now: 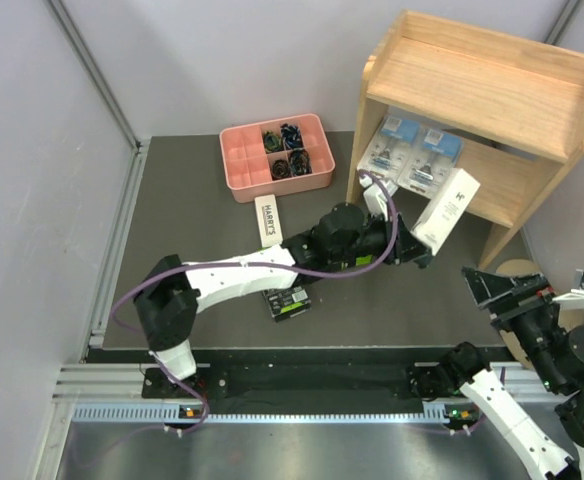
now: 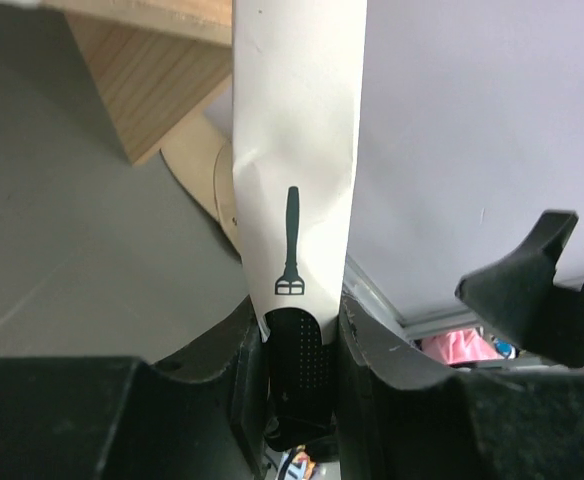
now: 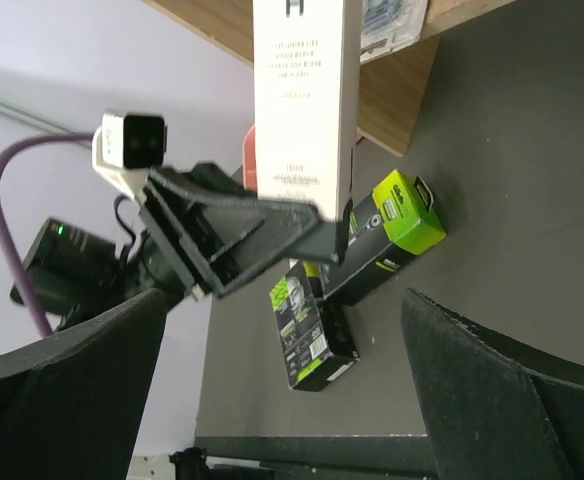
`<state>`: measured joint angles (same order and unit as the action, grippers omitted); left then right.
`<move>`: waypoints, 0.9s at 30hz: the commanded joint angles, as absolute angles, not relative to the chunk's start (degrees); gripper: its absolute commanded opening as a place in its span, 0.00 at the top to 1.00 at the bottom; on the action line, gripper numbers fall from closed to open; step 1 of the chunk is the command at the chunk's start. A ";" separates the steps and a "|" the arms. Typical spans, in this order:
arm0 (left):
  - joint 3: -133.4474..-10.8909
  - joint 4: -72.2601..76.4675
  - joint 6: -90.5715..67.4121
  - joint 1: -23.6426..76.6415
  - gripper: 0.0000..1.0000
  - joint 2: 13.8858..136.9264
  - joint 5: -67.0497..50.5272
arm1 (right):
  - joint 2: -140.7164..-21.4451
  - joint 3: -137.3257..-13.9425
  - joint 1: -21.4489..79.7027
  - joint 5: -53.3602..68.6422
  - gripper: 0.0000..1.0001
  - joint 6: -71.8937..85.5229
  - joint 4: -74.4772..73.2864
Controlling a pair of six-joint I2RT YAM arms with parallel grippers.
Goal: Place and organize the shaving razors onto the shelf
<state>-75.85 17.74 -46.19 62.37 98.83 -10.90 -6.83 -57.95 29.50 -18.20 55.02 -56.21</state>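
My left gripper (image 1: 419,250) is shut on the lower end of a slim white razor box (image 1: 447,208), which tilts up toward the lower tier of the wooden shelf (image 1: 492,75). In the left wrist view the box (image 2: 297,150) stands pinched between both fingers (image 2: 234,365). Two clear blister packs (image 1: 390,146) (image 1: 430,160) lie on the lower tier. A second white box (image 1: 269,220) lies flat on the mat. One black and green box (image 1: 286,300) lies by the left arm; the right wrist view shows two (image 3: 390,232) (image 3: 308,332). My right gripper (image 1: 502,290) is open and holds nothing.
A pink divided tray (image 1: 242,170) of small dark items sits at the back, left of the shelf. A round wooden disc (image 1: 517,270) lies by the shelf's front right foot. Grey walls close in on both sides, and a metal rail runs along the near edge.
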 commanded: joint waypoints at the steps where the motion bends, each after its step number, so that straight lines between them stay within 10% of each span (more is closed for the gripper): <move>1: -85.75 20.48 -50.61 59.77 1.00 103.35 -18.36 | -7.21 -60.82 29.18 -19.51 0.01 53.53 -56.34; 27: -129.81 13.80 -66.18 55.90 0.95 136.23 -18.73 | -6.24 -64.16 29.27 -22.85 0.01 52.56 -59.41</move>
<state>-125.45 12.38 -64.95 55.90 135.48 -21.58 -6.76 -62.41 29.50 -21.56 53.65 -59.48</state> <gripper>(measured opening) 0.317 0.987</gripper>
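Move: My left hand already holds the white razor box by its near end. It is going to the free spot on the middle shelf, about 16 cm ahead, 17 cm to the right and some 6 cm lower. The near blister pack lies about 20 cm ahead and 6 cm right, the far one 23 cm ahead and 5 cm left, both about 6 cm below. From my empty right hand the free spot is roughly 24 cm ahead, 5 cm right. I carry the razor box forward and right with my left hand, some 15 cm, into the opening under the upper board beside the near blister pack. My hand rises about 5 cm on the way, then sinks about 3 cm towards the middle shelf. The grip holds while the wrist rolls its forward side down about 15 degrees and the fingertips tip up a little. ##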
